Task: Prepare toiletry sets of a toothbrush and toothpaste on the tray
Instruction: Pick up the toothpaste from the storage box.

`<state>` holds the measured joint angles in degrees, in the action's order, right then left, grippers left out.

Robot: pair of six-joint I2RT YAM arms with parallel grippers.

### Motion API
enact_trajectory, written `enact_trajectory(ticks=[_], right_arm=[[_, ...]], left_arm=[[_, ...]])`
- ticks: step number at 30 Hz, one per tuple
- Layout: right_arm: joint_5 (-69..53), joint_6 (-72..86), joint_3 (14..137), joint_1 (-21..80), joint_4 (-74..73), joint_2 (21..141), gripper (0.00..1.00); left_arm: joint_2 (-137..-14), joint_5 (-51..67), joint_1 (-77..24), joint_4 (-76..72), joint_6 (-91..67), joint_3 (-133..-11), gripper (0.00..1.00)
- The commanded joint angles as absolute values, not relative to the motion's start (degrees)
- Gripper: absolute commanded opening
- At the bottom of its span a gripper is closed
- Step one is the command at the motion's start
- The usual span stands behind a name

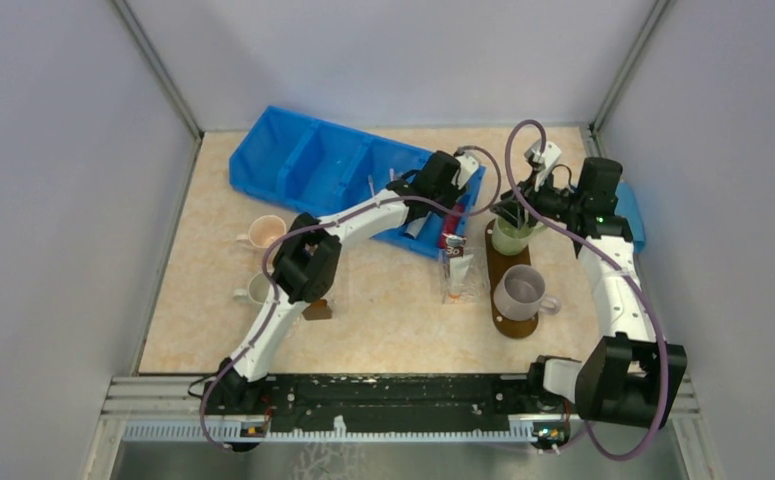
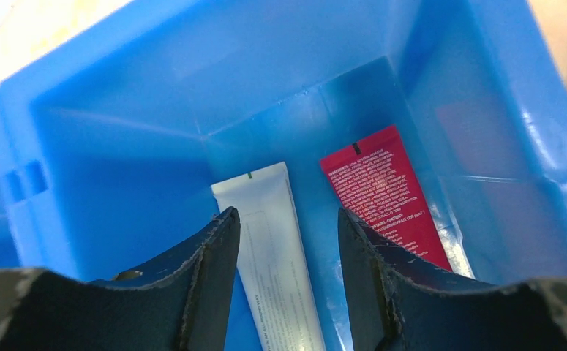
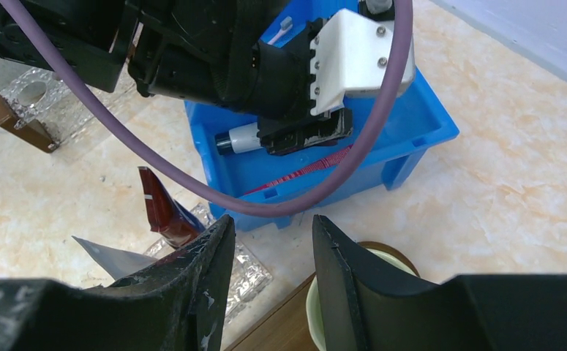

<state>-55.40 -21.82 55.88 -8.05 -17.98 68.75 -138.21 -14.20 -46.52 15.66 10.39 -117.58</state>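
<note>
My left gripper (image 2: 286, 213) hangs open inside the end compartment of the blue bin (image 2: 119, 131). A white toothpaste tube (image 2: 269, 241) lies on the floor between its fingers, untouched, and a red toothpaste tube (image 2: 382, 197) lies just right of them. From above, that gripper (image 1: 443, 215) sits at the bin's right end. My right gripper (image 3: 272, 219) is open and empty above a pale green mug (image 3: 390, 257) on the dark brown tray (image 1: 514, 325). Thin pink toothbrushes (image 1: 372, 184) stick up in the bin.
A grey mug (image 1: 520, 290) stands on the tray's near half. A clear holder (image 1: 458, 278) left of the tray holds a dark red tube (image 3: 162, 208) and a silvery one (image 3: 112, 256). Two more mugs (image 1: 263, 232) and a small brown block (image 1: 315, 311) sit at the left.
</note>
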Motion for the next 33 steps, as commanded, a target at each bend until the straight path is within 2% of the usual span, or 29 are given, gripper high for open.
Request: enact_trajectory(ticks=[1,20,33], right_arm=[[-55.5,-21.5,56.5,-8.5,-16.1,68.1,0.44],[-55.3,-21.8,56.8,-9.1,-16.5,67.7,0.43],[-56.1,-22.1,56.8,-9.2,-16.8,67.6,0.43]], left_arm=[[-140.4,-16.4,-46.0,21.5,11.9,-119.3,0.58],[-144.8,-20.2,-46.0,25.8,14.4,-122.8,0.53],[-144.2,-18.6,-46.0,25.9,15.2,-122.9,0.17]])
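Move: From the left gripper, the white toothpaste on the floor of the storage box lies about 5 cm below, some 3 cm left and 2 cm back. The red toothpaste is about 3 cm right of this gripper, 4 cm back and equally low; the toothbrushes in the next compartment are level with it, some 10 cm left. From the right gripper, the white toothpaste is about 12 cm ahead, 19 cm left and 20 cm down. Lower the left gripper about 4 cm onto the white toothpaste, easing slightly back and left on the way down. Then hold the height and work a little farther left, bringing the wrist over by some 10 degrees with the hand's left side rising. Finish by closing the fingers from a bit over half open to nearly shut, one on each side of the tube's right-hand part. ##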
